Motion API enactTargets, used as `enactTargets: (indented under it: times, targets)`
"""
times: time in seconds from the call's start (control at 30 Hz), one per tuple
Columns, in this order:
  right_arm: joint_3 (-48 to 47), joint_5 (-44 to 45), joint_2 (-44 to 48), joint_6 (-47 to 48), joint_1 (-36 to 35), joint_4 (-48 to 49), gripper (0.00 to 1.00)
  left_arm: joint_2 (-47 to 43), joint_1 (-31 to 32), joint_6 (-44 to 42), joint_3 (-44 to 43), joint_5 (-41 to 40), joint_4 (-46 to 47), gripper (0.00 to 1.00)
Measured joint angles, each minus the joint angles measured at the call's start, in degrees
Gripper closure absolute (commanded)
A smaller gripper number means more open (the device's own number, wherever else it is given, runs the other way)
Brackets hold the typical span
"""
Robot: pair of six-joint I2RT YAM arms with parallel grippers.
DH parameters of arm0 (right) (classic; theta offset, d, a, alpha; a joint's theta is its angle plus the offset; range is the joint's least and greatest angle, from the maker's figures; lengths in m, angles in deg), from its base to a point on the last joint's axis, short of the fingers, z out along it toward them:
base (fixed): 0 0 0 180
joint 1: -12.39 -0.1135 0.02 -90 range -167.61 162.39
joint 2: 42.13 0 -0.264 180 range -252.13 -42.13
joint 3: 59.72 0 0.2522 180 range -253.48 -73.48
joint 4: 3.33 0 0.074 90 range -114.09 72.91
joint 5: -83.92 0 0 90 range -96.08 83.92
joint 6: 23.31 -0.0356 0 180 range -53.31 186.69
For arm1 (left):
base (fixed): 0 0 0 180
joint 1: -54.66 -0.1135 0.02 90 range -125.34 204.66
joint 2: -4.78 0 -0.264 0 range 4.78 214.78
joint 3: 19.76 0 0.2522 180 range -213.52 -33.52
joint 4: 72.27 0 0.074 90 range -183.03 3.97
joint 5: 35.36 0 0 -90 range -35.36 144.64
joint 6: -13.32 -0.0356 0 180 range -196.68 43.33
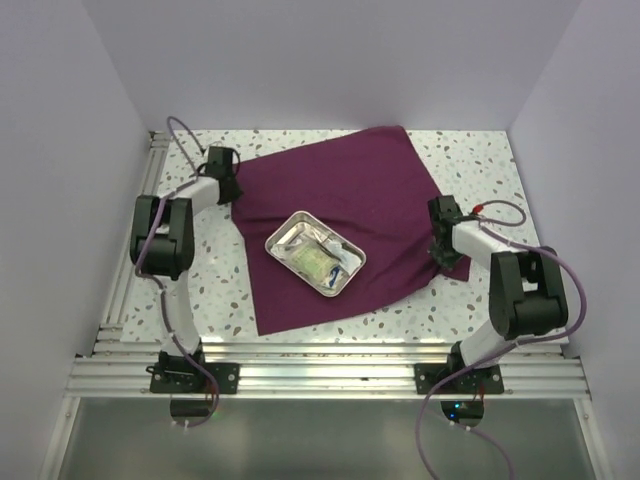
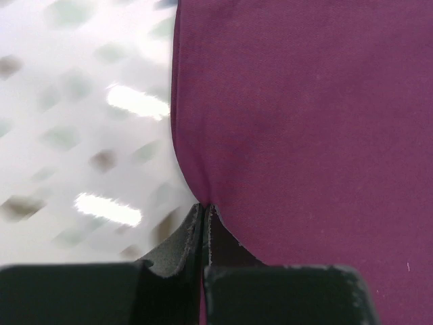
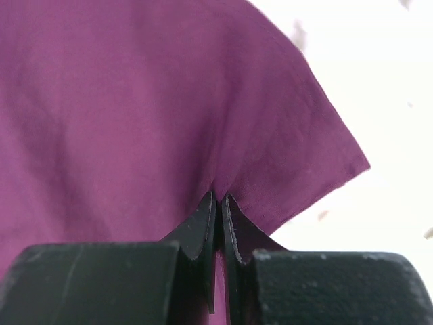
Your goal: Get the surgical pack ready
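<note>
The deep purple cloth (image 1: 340, 205) lies spread flat as a square sheet on the speckled table. A small shiny steel tray (image 1: 314, 251) sits on its middle with white and green sachets inside. My left gripper (image 1: 226, 187) is shut on the cloth's left corner; the wrist view shows the fabric (image 2: 304, 122) pinched between the closed pads (image 2: 186, 240). My right gripper (image 1: 443, 250) is shut on the cloth's right corner; its wrist view shows the fabric (image 3: 135, 115) bunched between the closed pads (image 3: 201, 227).
White walls enclose the table on the left, back and right. An aluminium rail frame (image 1: 320, 375) runs along the near edge and up the left side. Bare speckled tabletop (image 1: 215, 290) shows round the cloth.
</note>
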Motion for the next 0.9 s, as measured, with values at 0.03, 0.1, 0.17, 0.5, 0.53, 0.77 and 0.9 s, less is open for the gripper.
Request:
enactTargets:
  times: [0.03, 0.1, 0.17, 0.5, 0.53, 0.77, 0.9]
  targets:
    - [-1.6, -0.7, -1.6, 0.9, 0.1, 0.6, 1.00, -2.6, -1.2, 1.2, 4.0, -0.9, 0.8, 1.00]
    - [-6.0, -1.9, -5.6, 3.0, 0.4, 1.2, 1.00, -7.8, -3.1, 3.5, 11.8, -3.0, 3.3, 1.00]
    - [-11.0, -3.0, -9.7, 5.1, 0.7, 1.3, 1.00, -12.7, -4.5, 6.0, 18.6, -5.7, 4.7, 1.00]
    - [-30.0, -7.8, -23.8, 13.8, 4.6, 0.2, 1.00, -35.5, -2.8, 17.1, 42.2, -16.7, 12.0, 1.00]
    - [-31.8, -7.7, -24.9, 14.4, 4.8, -0.3, 1.00, -37.6, -1.8, 17.9, 43.7, -18.0, 12.0, 1.00]
    - [-35.5, -7.4, -27.4, 16.3, 6.3, -1.7, 1.00, -40.6, 3.6, 20.9, 45.6, -25.4, 11.9, 1.00]
    - [-36.2, -9.6, -27.7, 16.4, 9.0, -1.8, 1.00, -35.6, 3.6, 22.6, 43.8, -26.8, 10.5, 1.00]
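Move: Both grippers already hold the purple cloth, its left edge in the left and its right part in the right. From the left gripper the tray's middle is about 14 cm back and 22 cm right; the cloth's near corner is some 33 cm back and 8 cm right. From the right gripper the tray is roughly 4 cm ahead and 31 cm left, the cloth's far corner about 37 cm ahead and 5 cm left. All lie about at finger height or just below. Swing the cloth round counter-clockwise with both grippers kept shut on it: draw the left one back about 16 cm and somewhat left, turning it nearly 30 degrees counter-clockwise, lifting late and then sinking partway. Meanwhile push the right one forward about 15 cm past the tray's right side, staying low, then ease it slightly right. ##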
